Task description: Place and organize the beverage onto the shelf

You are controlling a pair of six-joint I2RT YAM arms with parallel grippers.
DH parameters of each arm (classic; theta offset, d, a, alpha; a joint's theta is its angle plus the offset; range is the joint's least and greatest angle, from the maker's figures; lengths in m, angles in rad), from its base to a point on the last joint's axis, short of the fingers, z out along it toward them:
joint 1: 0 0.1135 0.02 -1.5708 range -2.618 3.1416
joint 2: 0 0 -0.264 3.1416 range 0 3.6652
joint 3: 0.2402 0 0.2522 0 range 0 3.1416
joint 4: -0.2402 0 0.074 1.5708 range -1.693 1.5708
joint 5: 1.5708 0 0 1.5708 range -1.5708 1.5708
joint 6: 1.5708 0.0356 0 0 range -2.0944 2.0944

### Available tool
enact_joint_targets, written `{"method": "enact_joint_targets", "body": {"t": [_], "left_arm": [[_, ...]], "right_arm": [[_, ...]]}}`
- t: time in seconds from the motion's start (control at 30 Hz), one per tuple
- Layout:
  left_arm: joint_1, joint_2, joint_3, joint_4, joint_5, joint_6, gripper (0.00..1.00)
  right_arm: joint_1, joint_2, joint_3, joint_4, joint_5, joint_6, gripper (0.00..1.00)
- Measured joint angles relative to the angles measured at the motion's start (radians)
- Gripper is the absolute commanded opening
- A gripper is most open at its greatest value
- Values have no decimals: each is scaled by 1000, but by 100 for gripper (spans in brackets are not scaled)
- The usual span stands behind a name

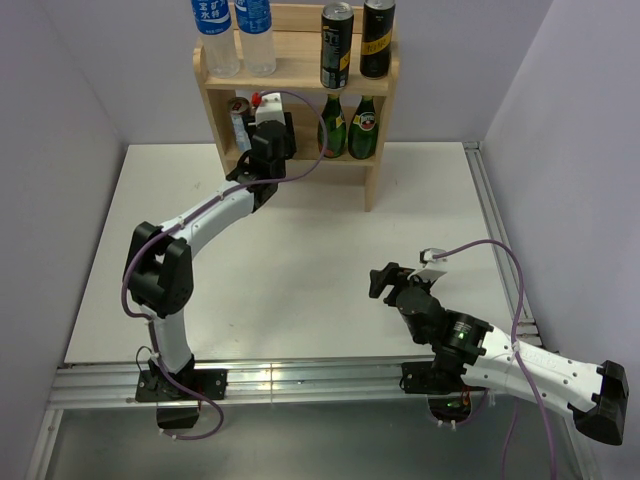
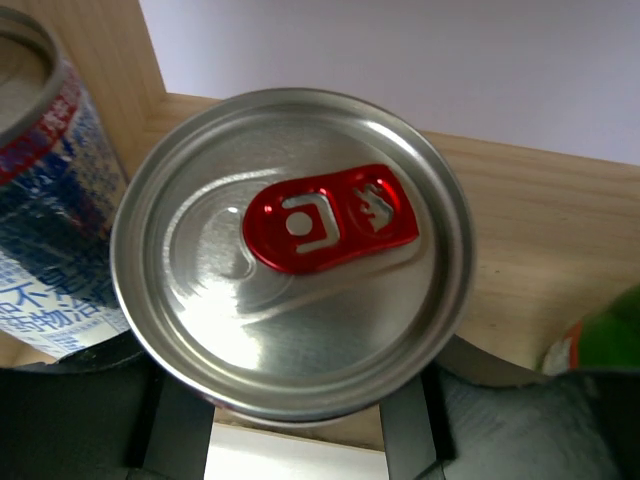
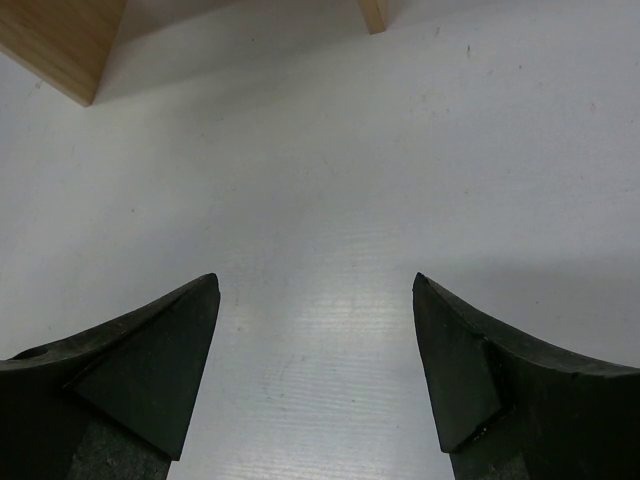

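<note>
The light-wood shelf (image 1: 300, 75) stands at the back of the table. Its top tier carries two water bottles (image 1: 215, 35) and two black-and-gold cans (image 1: 336, 45). My left gripper (image 1: 268, 125) reaches into the lower tier, shut on a slim silver can (image 2: 290, 250) with a red tab. Its dark fingers (image 2: 175, 430) press the can's sides. A blue-and-white can (image 2: 50, 200) stands just left of it against the side panel. My right gripper (image 3: 315, 350) hangs open over bare table, well away from the shelf, nothing between its fingers.
Two green glass bottles (image 1: 348, 128) stand on the right of the lower tier, and one green bottle (image 2: 610, 340) shows close to the held can's right. The shelf's wooden feet (image 3: 60, 40) lie ahead of the right gripper. A metal rail (image 1: 500, 250) runs along the table's right edge.
</note>
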Motion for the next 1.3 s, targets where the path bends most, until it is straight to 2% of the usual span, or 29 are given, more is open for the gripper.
{"method": "enact_joint_targets", "body": {"t": [0.17,0.3,0.4,0.47,0.5,0.6,1.03,1.3], "left_arm": [[5,0,2,-6,-2,-2,10],[6,0,2,-6,-3,-2,30],[6,0,2,-6,-3,-1,52],[6,1,2,-6,-3,-1,62],[6,1,2,-7,-3,-1,72],[8,1,2,-7,-9,1,81],[8,0,0,-6,-2,-9,84],[15,-53,-76,-10,31,-60,95]], "right_arm": [[2,0,0,0,0,0,85],[2,0,0,0,0,0,85],[2,0,0,0,0,0,85],[2,0,0,0,0,0,85],[2,0,0,0,0,0,85],[2,0,0,0,0,0,85],[5,1,0,0,0,0,85],[6,8,0,0,6,1,85]]}}
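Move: My left hand still holds the silver-topped can between its fingers at the lower shelf; the spot for it is straight below, its board about 6 cm down. The blue-white can already stands some 7 cm to my left and about 1 cm farther out, and the nearer green bottle is roughly 15 cm to my right, level ahead. From my right hand that shelf spot lies about 32 cm ahead, 32 cm left and 8 cm higher. I hold my left hand nearly still with the can at its place on the lower shelf. Then I spread the fingers wide, letting go of its sides, and just begin to ease back and down out of the shelf, about 1 cm each way, with a slight drift left and almost no wrist turn. ##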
